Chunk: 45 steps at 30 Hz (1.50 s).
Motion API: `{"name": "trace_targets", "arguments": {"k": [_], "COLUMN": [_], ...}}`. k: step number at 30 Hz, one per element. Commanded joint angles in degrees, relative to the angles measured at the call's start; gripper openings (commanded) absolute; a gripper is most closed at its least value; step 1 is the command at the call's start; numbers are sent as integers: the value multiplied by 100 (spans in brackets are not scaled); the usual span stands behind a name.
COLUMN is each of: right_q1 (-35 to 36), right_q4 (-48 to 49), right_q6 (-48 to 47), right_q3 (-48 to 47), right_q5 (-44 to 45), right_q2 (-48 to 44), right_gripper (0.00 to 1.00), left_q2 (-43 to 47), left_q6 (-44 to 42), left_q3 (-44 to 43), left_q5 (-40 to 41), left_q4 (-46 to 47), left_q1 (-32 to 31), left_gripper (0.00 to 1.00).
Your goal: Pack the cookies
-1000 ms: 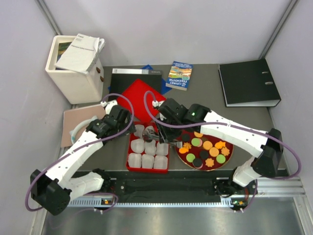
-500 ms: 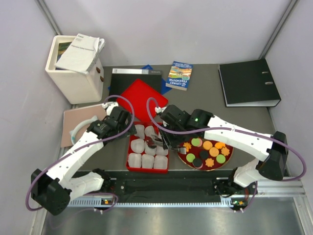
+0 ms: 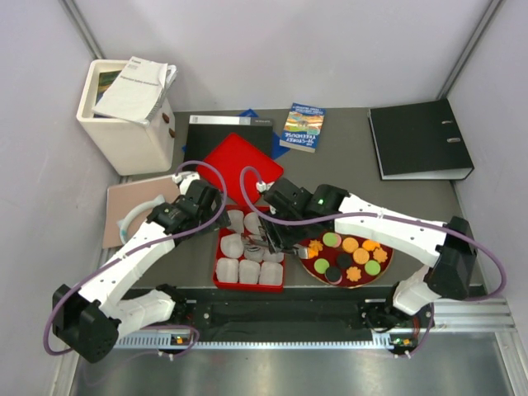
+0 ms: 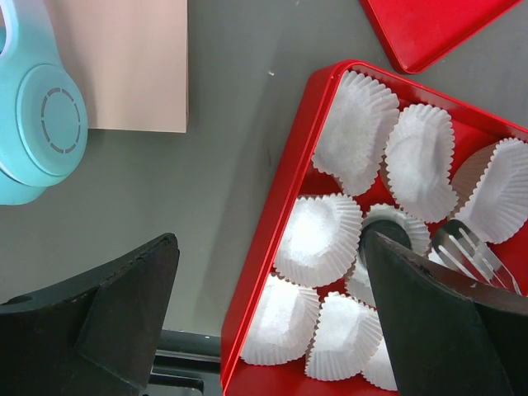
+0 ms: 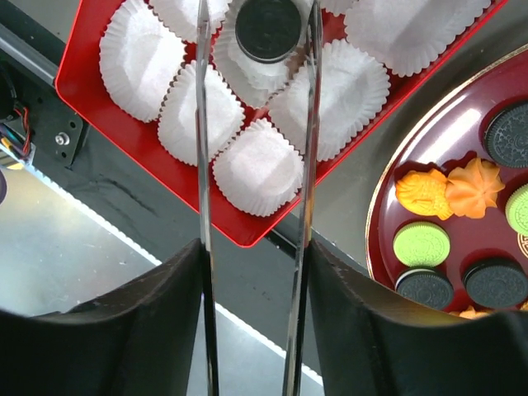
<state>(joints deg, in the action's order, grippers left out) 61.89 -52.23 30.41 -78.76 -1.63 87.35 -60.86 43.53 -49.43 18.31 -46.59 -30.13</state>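
Observation:
Several cookies (image 3: 351,256), black, green and orange, lie on a dark red round plate (image 3: 388,250). The red tray (image 3: 219,283) left of it holds white paper liners (image 5: 259,165). My right gripper (image 5: 256,247) holds metal tongs (image 5: 202,124) over the tray. The tong tips stand a little wider than a black cookie (image 5: 266,29), which lies in a liner between them. My left gripper (image 4: 268,239) hangs open and empty over the tray's left rim (image 4: 276,214). The tong tips (image 4: 474,256) also show in the left wrist view.
A red lid (image 3: 239,161) lies behind the tray. At the left are light blue headphones (image 4: 37,124) on a pink board (image 3: 124,202). At the back stand a white box (image 3: 124,120), a black notebook (image 3: 223,130), a book (image 3: 302,127) and a black binder (image 3: 421,139).
My right arm moved a little with the tongs and the black cookie over the tray. The tongs then spread, and the cookie now rests in a liner. The left arm stayed put.

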Motion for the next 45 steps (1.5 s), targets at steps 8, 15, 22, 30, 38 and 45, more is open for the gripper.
{"name": "trace_targets", "arguments": {"k": [8,15,22,30,38,45], "right_q1": [87,-299,-757,-766,-766,-766], "right_q4": [-410,-1140,-1290,-1465,-1738,-1730], "right_q6": [131,263,597,852,1116,1230], "right_q3": [-807,-335,791,1231,1442,1679], "right_q5": [784,1305,1525,1683,1877,1894], "right_q2": [-341,-1193,-1958,-2257,-2477,-2556], "right_gripper": [57,57,55,55,54,54], "left_q2": [22,-171,-400,-655,-866,-1007], "left_q6": [-134,-178,-196,-275,-345,-380], "left_q3": [-93,-84,-49,-163,-207,-234], "left_q5": [129,-11,-318,-468,-538,-626], "left_q4": [194,405,598,607,677,739], "left_q1": [25,16,25,25,25,25], "left_gripper": [99,99,99,99,99,99]}}
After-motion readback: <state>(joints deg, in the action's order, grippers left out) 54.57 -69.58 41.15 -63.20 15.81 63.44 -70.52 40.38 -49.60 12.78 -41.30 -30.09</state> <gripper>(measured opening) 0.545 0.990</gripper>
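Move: The right hand holds the tongs, their tips around the black cookie in the box's middle cup, about 8 cm left of the hand, 3 ahead and 10 below. The green cookie on the plate lies some 13 cm right and 5 ahead, also 10 below; the plate's black cookie is 5 cm left of it and 2 farther out, the round orange cookie 5 cm right of it and 2 nearer. From the left hand, the middle cup is about 8 cm right, and the green cookie 30 right and 2 ahead. The tongs come free of the black cookie as the right fingers ease slightly wider, still holding them. They lift about 6 cm clear of the cup, swing some 17 cm right to the plate and sink again towards the green cookie, turning about 25 degrees clockwise. The open left hand sinks 3 cm and drifts slightly right over the box's left side. ##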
